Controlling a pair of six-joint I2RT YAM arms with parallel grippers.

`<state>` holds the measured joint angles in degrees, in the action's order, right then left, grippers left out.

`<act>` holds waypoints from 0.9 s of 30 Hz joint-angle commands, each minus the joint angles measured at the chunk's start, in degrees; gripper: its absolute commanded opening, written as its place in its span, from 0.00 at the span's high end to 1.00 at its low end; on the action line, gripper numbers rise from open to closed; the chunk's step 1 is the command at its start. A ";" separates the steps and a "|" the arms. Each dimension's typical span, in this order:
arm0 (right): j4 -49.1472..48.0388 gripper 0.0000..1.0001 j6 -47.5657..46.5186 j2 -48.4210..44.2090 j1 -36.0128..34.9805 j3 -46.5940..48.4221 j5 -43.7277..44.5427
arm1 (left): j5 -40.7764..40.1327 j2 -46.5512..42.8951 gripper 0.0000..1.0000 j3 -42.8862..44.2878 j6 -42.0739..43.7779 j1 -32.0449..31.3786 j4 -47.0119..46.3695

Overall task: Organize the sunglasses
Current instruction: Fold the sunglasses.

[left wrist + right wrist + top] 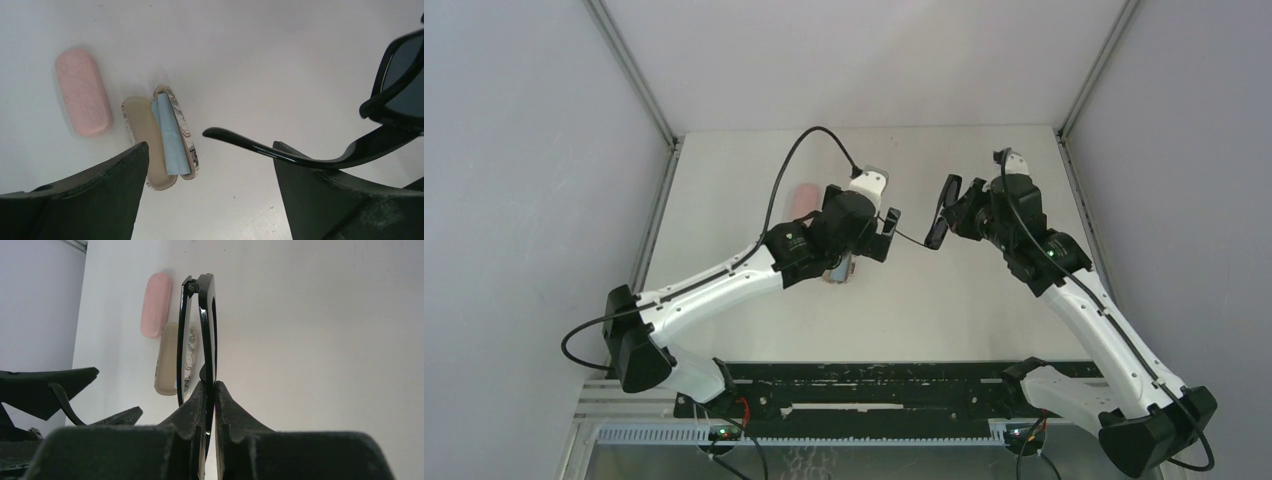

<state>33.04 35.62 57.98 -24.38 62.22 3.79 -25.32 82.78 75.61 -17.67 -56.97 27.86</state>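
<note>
The black sunglasses [944, 212] hang in the air above the table's middle, front frame upright and edge-on in the right wrist view [206, 315]. My right gripper [211, 387] is shut on the frame's lower rim. One temple arm [280, 152] is swung out toward my left gripper [211, 145]. That gripper stands open, with the temple's tip reaching into the gap and crossing its right finger [310, 195]. The dark lens [400, 85] shows at the far right of the left wrist view. From above, the left gripper [889, 232] sits just left of the glasses.
A shut pink case [82, 92] lies on the table. Beside it lies an open patterned case [140, 125] with a folded light-blue cloth [170, 135] inside. From above, the pink case [804, 198] shows behind the left arm, which hides most of the open case [839, 272].
</note>
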 commanded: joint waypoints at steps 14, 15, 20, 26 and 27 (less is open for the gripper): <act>-4.93 1.00 -6.11 2.63 -7.23 3.18 -5.53 | -5.86 2.96 0.04 11.37 5.76 -1.26 3.82; -4.91 1.00 -6.38 3.21 -7.62 3.89 -6.28 | -5.39 3.13 0.03 11.76 6.23 -1.42 3.85; -5.96 1.00 -6.47 4.87 -9.46 5.33 -10.74 | -3.40 3.49 0.02 12.68 6.96 -2.15 3.93; -7.75 1.00 -7.78 5.88 -10.59 5.37 -17.01 | -0.23 3.01 0.00 11.89 7.33 -2.27 2.79; -7.39 1.00 -8.02 5.93 -10.53 5.42 -16.50 | -0.07 2.51 0.00 11.22 7.24 -2.27 2.18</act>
<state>29.56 29.56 63.66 -34.11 65.10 -7.60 -28.84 86.24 84.90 -11.33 -58.65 33.69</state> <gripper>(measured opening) 0.042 0.990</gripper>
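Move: The right hand keeps the sunglasses pinched by the frame, one temple already folded, the other reaching left. It carries them towards the right-hand finger of the open left hand, whose tip is about 11 cm to its left, level ahead and in height. From the left hand, the frame is about 14 cm right, 2 cm back and slightly above; the open case is some 6 cm ahead, 8 cm left, 30 cm below, and the pink case 19 cm ahead, 16 cm left, equally low. The still-open temple, lying across the left hand's right finger, is worked against that finger as the right hand, keeping its shut pinch on the frame, swings about 8 cm left towards the left hand, drawing back nearly 3 cm and turning roughly 25 degrees counter-clockwise. The left hand rises about 3 cm, fingers still wide open. ##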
